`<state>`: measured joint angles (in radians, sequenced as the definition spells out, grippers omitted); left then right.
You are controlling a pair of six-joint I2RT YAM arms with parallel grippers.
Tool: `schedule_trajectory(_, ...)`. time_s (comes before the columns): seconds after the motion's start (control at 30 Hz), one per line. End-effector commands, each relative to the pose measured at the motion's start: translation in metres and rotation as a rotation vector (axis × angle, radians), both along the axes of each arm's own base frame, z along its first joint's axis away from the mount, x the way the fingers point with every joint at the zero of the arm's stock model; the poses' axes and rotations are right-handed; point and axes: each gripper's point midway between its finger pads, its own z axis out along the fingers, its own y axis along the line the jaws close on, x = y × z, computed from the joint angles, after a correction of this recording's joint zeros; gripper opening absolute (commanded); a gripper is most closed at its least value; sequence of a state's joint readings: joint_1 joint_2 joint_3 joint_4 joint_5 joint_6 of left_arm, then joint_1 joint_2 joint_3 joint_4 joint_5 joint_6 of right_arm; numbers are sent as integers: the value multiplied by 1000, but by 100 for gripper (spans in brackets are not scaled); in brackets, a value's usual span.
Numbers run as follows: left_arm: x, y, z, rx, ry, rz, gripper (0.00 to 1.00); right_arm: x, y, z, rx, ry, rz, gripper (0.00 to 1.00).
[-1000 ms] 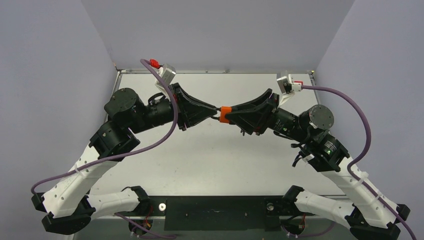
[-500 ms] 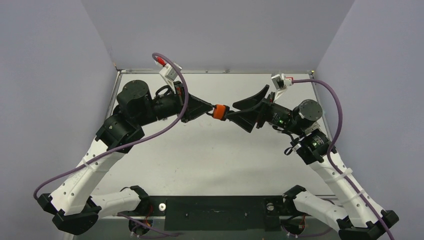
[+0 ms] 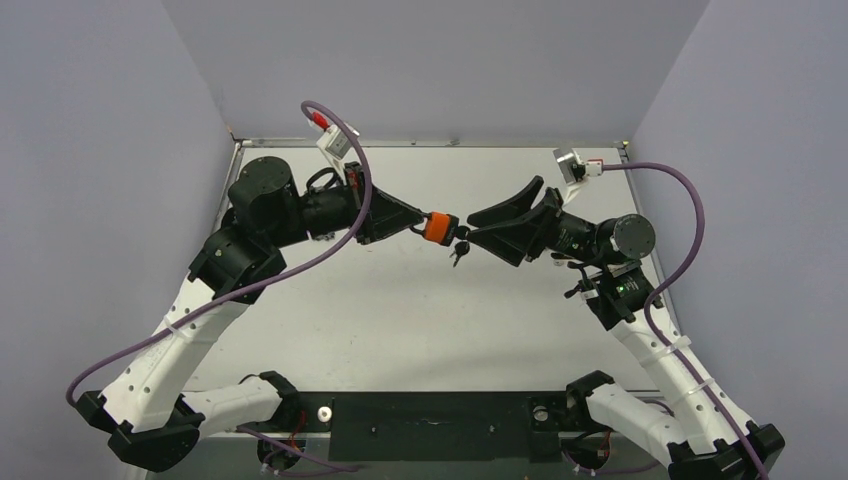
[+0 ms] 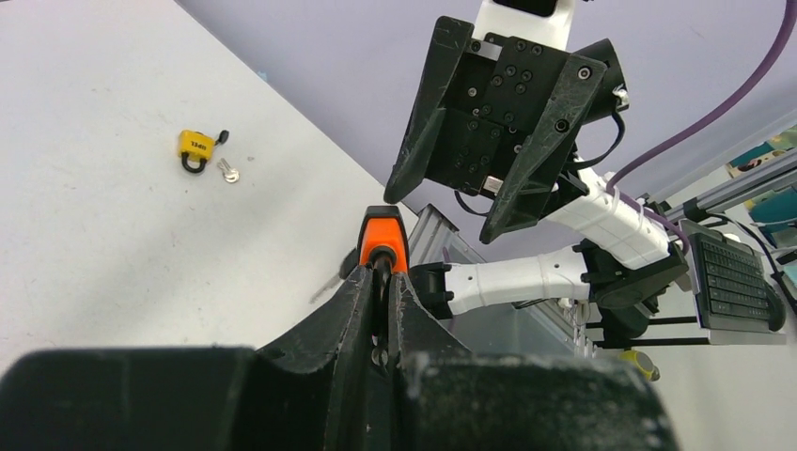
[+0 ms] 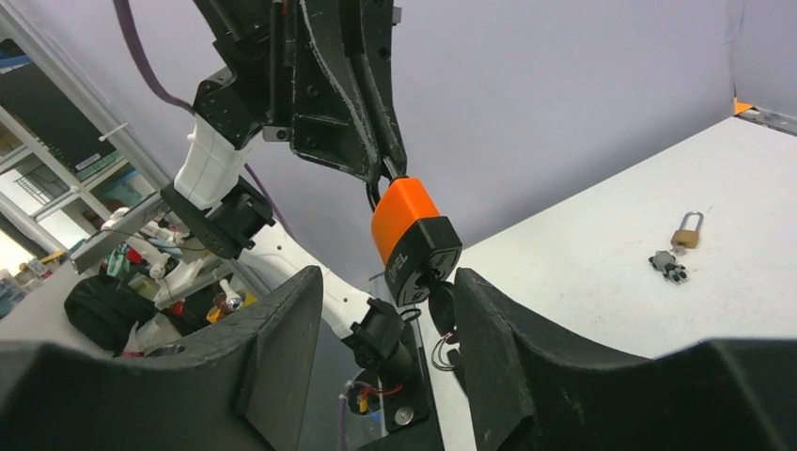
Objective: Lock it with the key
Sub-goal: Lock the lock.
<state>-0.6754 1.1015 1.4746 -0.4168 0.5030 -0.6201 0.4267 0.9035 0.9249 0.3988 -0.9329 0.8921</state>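
Note:
An orange padlock (image 3: 436, 227) with a black base hangs in the air over the middle of the table. My left gripper (image 3: 418, 222) is shut on its shackle, and the left wrist view shows the lock's orange body (image 4: 381, 240) just past the fingertips (image 4: 362, 282). A black-headed key (image 5: 442, 305) sits in the lock's base (image 5: 418, 258), with a wire ring hanging under it. My right gripper (image 5: 390, 282) stands open just right of the base, its fingertips by the key. The key head lies close to one finger; contact cannot be told.
A small yellow padlock (image 4: 195, 146) with a loose key (image 4: 227, 171) lies on the white table (image 4: 113, 244). A brass padlock (image 5: 686, 230) with a dark key bunch (image 5: 669, 266) lies on the table (image 5: 601, 282) too. Grey walls close three sides.
My right gripper has let go of the lock end, opened wide, then narrowed partway, and drawn back a little to the right. The key now hangs visibly below the lock. The left wrist has turned.

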Motion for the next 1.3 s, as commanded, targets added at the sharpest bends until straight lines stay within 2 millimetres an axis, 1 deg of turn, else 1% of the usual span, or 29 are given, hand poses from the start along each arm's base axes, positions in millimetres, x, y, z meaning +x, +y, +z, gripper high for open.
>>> schedule_trajectory(0.0, -16, 8, 54, -137, -105, -50, 0, -11, -1, 10, 13, -93, 36, 49)
schedule_trajectory(0.23, -19, 10, 64, -171, -115, -69, 0, -7, 0, 0, -12, -76, 31, 47)
schedule_trajectory(0.47, -20, 9, 67, -181, -116, -83, 0, 0, 2, -6, -27, -60, 14, 45)
schedule_trajectory(0.6, -19, 9, 66, -182, -115, -81, 0, 0, 3, -5, -27, -62, 18, 44)
schedule_trajectory(0.67, -17, 10, 66, -185, -114, -77, 0, -2, 6, -5, -26, -61, 29, 37)
schedule_trajectory(0.7, -16, 10, 65, -186, -111, -76, 0, -4, 8, -6, -26, -60, 37, 32)
schedule_trajectory(0.73, -16, 9, 66, -188, -113, -77, 0, -4, 8, -7, -30, -56, 40, 29)
schedule_trajectory(0.77, -15, 9, 65, -190, -110, -78, 0, -4, 10, -8, -34, -58, 41, 23)
schedule_trajectory(0.83, -13, 8, 63, -188, -103, -77, 0, -3, 10, -11, -41, -52, 38, 16)
schedule_trajectory(0.93, -11, 7, 60, -187, -99, -77, 0, -4, 10, -12, -47, -49, 38, 8)
schedule_trajectory(0.97, -10, 7, 59, -185, -95, -77, 0, -3, 10, -12, -49, -54, 34, 2)
schedule_trajectory(1.0, -9, 7, 58, -186, -96, -75, 0, -3, 10, -12, -54, -49, 32, 0)
schedule_trajectory(1.17, -2, 10, 53, -177, -90, -60, 0, 2, 7, -18, -74, -48, 2, 0)
schedule_trajectory(1.23, 4, 15, 52, -173, -97, -42, 0, 4, 4, -22, -81, -42, -9, 0)
schedule_trajectory(1.27, 11, 20, 52, -172, -102, -22, 0, 5, 2, -25, -85, -38, -18, 0)
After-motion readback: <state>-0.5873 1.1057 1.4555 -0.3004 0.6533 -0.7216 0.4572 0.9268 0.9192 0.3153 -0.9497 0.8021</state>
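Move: The black-headed key sticking out of the orange lock is about 4 cm below the open right hand, 1 cm to its left and level fore-and-aft; the lock body sits some 3 cm farther left at about the key's height, and the spare key hangs about 3 cm below the key and 1 cm nearer the base. The left hand already grips the shackle, with that key about 6 cm to its right, level fore-and-aft and nearly level in height. The key in the lock is brought up to the right fingers: the left hand, keeping its pinch on the shackle, lifts about 2 cm with a slight tilt, dipping a little at the end. Meanwhile the half-open right hand sinks some 2 cm and edges left towards the key, then closes and pinches its black head. ##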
